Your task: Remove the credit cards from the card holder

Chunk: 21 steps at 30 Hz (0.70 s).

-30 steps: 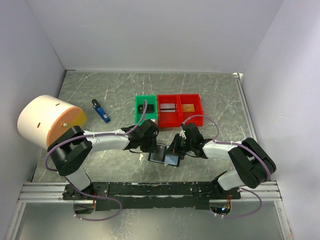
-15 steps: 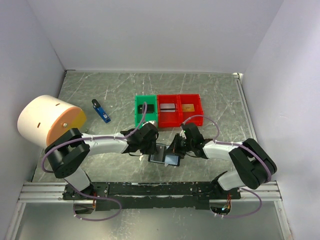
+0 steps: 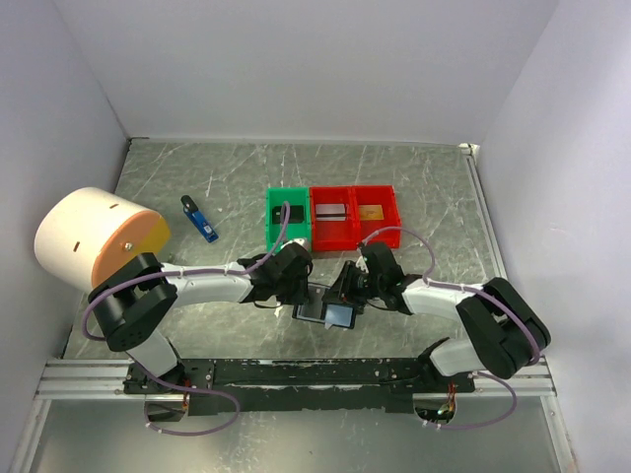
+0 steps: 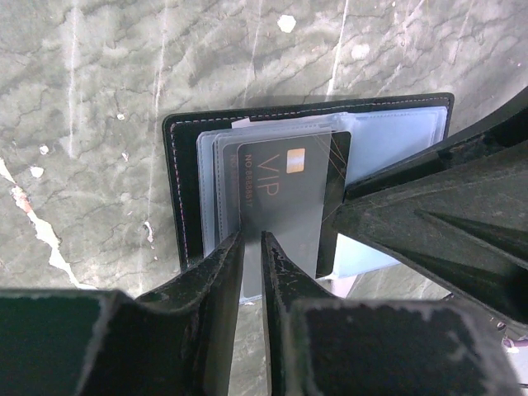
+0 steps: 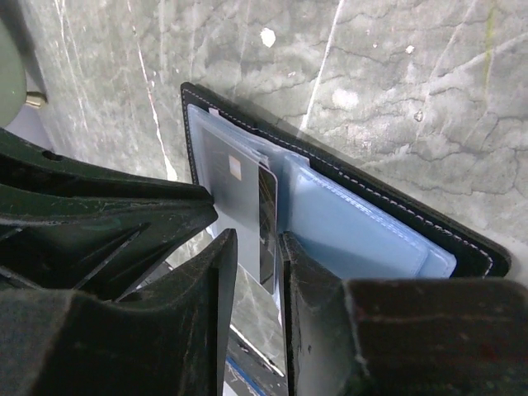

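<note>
The black card holder [image 3: 337, 316] lies open near the table's front edge, its pale blue sleeves [image 5: 363, 239] facing up. A black credit card [image 4: 289, 198] marked VIP sits in a sleeve, with a dark strip of it [image 5: 266, 223] sticking out bare. My left gripper [image 3: 301, 296] [image 4: 252, 243] points down at the sleeve's near edge with a narrow slit between its jaws and nothing pinched. From the other side, my right gripper [image 3: 347, 294] [image 5: 260, 247] is open, its fingers either side of the card's bare strip.
Behind the holder stand a green bin [image 3: 273, 225] with a black card and two red bins [image 3: 333, 236] with a grey and a gold card. A blue and black stick [image 3: 200, 219] and a big white and orange cylinder [image 3: 94, 236] are at the left.
The right gripper's jaws have parted from shut to open over the card. The left arm's elbow settled slightly lower earlier; the holder has stayed put.
</note>
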Each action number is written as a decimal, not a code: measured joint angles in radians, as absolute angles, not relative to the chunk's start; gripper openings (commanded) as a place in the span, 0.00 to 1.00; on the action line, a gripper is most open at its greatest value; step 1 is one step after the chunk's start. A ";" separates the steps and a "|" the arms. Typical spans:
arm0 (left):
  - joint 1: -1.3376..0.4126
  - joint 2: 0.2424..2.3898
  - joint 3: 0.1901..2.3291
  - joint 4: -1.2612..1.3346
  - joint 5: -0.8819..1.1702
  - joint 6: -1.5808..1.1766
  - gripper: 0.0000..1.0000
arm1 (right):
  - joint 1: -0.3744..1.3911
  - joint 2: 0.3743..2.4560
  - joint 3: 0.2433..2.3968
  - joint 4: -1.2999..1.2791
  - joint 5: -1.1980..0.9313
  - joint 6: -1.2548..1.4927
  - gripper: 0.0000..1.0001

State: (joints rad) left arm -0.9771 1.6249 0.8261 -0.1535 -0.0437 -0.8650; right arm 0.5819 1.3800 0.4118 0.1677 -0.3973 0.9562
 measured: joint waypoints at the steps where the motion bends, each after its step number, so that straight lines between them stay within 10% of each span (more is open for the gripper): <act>1: -0.977 1.625 0.826 -0.154 -0.044 -0.865 0.27 | 0.582 1.385 0.411 0.171 -0.397 0.960 0.28; 21: -0.977 1.625 0.828 -0.160 -0.052 -0.869 0.27 | 0.562 1.335 0.373 0.186 -0.389 0.976 0.01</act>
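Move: Some 3 cm to the left of the right hand and about level with it fore and aft lies the middle of the grey VIP card, about 1 cm lower; the clear sleeve on the holder's other half is 3 cm to the right and 2 cm back. Roughly 20 cm ahead stand the middle tray, 1 cm to the right, and the green tray, 9 cm to the left. From the left hand, the card's middle is about 1 cm ahead, 2 cm right and 1 cm down. Sinking about 1 cm onto the right edge of the VIP card while easing slightly back, the right hand shuts its part-open fingers there, then rises again by some 1 cm and draws a little forward and to the right, fingers still shut. The left hand stays put, its part-open fingertips still resting on the card's pocket in the left half of the holder. ##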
